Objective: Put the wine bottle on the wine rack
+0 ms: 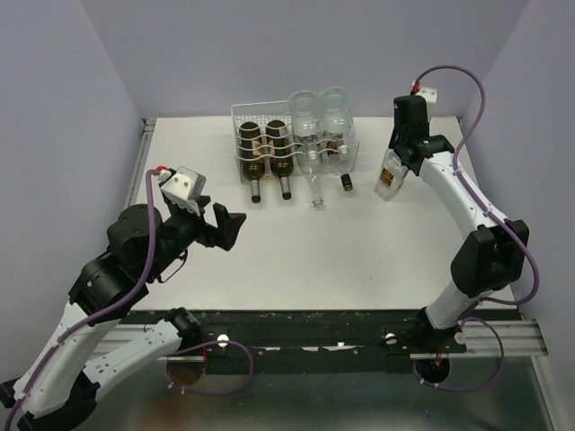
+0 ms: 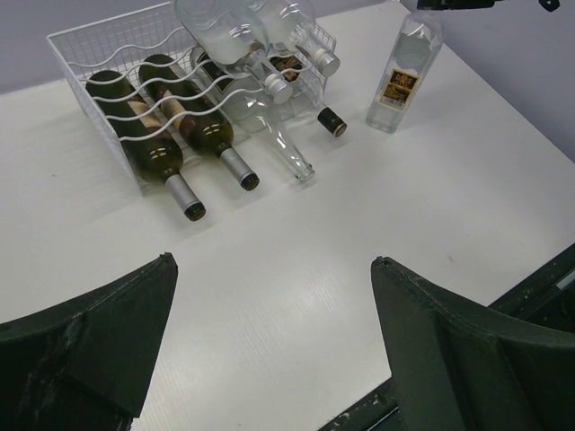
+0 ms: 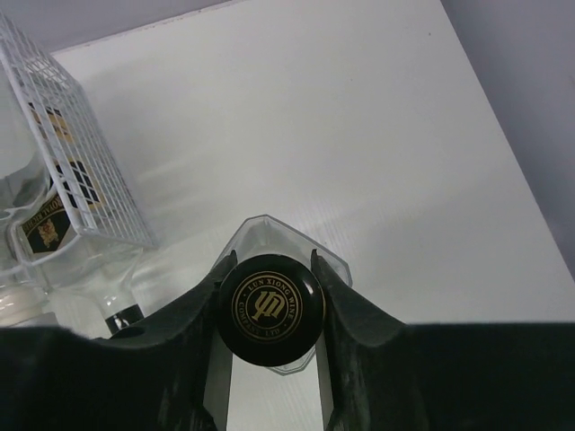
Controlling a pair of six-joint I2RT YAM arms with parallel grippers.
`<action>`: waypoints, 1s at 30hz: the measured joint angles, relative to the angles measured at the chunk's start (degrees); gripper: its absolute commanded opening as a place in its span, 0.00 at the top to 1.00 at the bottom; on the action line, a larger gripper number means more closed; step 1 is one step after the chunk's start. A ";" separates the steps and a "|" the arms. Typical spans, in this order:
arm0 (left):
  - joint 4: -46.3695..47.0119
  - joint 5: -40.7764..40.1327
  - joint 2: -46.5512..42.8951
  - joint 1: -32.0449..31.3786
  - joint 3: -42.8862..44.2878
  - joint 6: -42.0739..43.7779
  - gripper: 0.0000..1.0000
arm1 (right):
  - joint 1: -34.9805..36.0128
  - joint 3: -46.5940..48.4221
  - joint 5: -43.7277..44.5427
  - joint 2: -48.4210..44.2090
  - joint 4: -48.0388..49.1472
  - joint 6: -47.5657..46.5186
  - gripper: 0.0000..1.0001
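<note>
The wine bottle (image 1: 389, 180) is clear and square-sided with a dark label and a black gold-printed cap (image 3: 272, 307). It stands upright on the table to the right of the wine rack (image 1: 244, 135), and it also shows in the left wrist view (image 2: 402, 76). My right gripper (image 1: 396, 160) comes down over its top, fingers pressed on both sides of the cap (image 3: 267, 259). The white wire wine rack (image 2: 81, 54) holds two dark green bottles (image 2: 157, 148) and several clear ones. My left gripper (image 1: 223, 224) hovers wide open and empty over the near left table (image 2: 274, 260).
Two clear bottles (image 1: 319, 112) lie stacked on the rack's right half, and bottle necks (image 1: 316, 193) stick out toward me. The rack's mesh side (image 3: 81, 171) stands close to the left of the held bottle. Purple walls border the table at the back and on both sides.
</note>
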 measured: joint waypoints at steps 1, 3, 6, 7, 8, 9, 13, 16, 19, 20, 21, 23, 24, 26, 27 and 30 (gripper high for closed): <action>0.04 0.00 0.33 0.00 -0.07 0.00 0.01 | 0.04 -0.02 -0.15 0.00 0.31 0.07 0.86; 0.33 0.02 0.87 0.00 -0.59 0.04 0.01 | 0.07 -0.02 -0.07 -0.02 0.17 0.04 0.99; 1.36 0.24 1.73 0.00 -2.12 0.31 0.01 | 0.02 -0.02 0.17 -0.42 -0.79 0.74 0.99; 1.90 0.33 2.03 0.00 -2.84 0.42 0.01 | 0.02 -0.07 0.09 -0.79 -1.46 1.01 0.99; 2.43 0.55 2.45 0.00 -3.58 0.55 0.01 | 0.02 -0.20 -0.11 -1.27 -2.34 1.14 0.99; 3.23 0.90 2.99 0.00 -4.55 0.81 0.01 | 0.02 -0.66 -0.42 -2.12 -3.19 1.11 0.99; 6.80 3.15 5.51 0.00 -7.69 1.51 0.02 | 0.00 -3.74 -3.21 -8.02 -8.39 1.66 1.00; 10.27 6.69 7.58 0.00 -10.10 2.27 0.01 | -0.22 -6.01 -7.15 -14.32 -12.46 3.21 0.99; 15.74 13.29 9.14 0.00 -13.57 2.32 0.01 | -0.20 -9.77 -12.26 -21.66 -14.58 6.10 0.99; 17.18 14.97 9.46 -0.02 -14.51 2.14 0.01 | -0.20 -11.13 -14.19 -24.09 -15.08 7.26 0.99; 18.88 16.81 9.90 -0.02 -15.50 1.88 0.01 | -0.20 -12.66 -16.52 -26.75 -15.74 8.55 0.99; 22.67 20.28 10.82 -0.02 -17.77 0.96 0.01 | -0.20 -15.23 -21.11 -30.95 -16.74 10.84 0.99; 24.24 21.66 11.21 -0.04 -18.75 0.55 0.01 | -0.20 -16.48 -23.50 -32.74 -17.16 11.89 0.99; 27.89 24.30 11.93 -0.22 -20.83 -0.20 0.01 | -0.20 -18.91 -28.30 -35.78 -17.84 14.29 0.99; 30.38 25.27 12.28 -0.90 -22.47 -0.20 0.01 | -0.20 -20.17 -30.77 -37.03 -17.81 15.52 0.99; 35.63 25.97 12.41 -4.04 -26.25 1.16 0.01 | -0.17 -23.91 -38.34 -39.76 -17.07 19.56 0.99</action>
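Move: The right gripper already grips the upright clear bottle by its cap, the bottle's middle some 12 cm below. From that hand the open left gripper is about 45 cm left, 29 cm back and 12 cm higher; the wine rack's middle is 32 cm left, 10 cm ahead and 18 cm lower. A black-capped neck sticks out 16 cm left, 1 cm ahead, 20 cm down. From the left hand, the gripped bottle's middle lies 29 cm ahead, 45 cm right, 24 cm down. Keep the right fingers shut on the bottle's cap and draw it back about 20 cm off its spot, a little up, then also leftward. Meanwhile, roll the hand's left side up and turn it counter-clockwise so the base swings towards the left gripper. Bring the wide-open left gripper right and down, some 13 cm each, turning clockwise to meet the bottle without touching yet. ##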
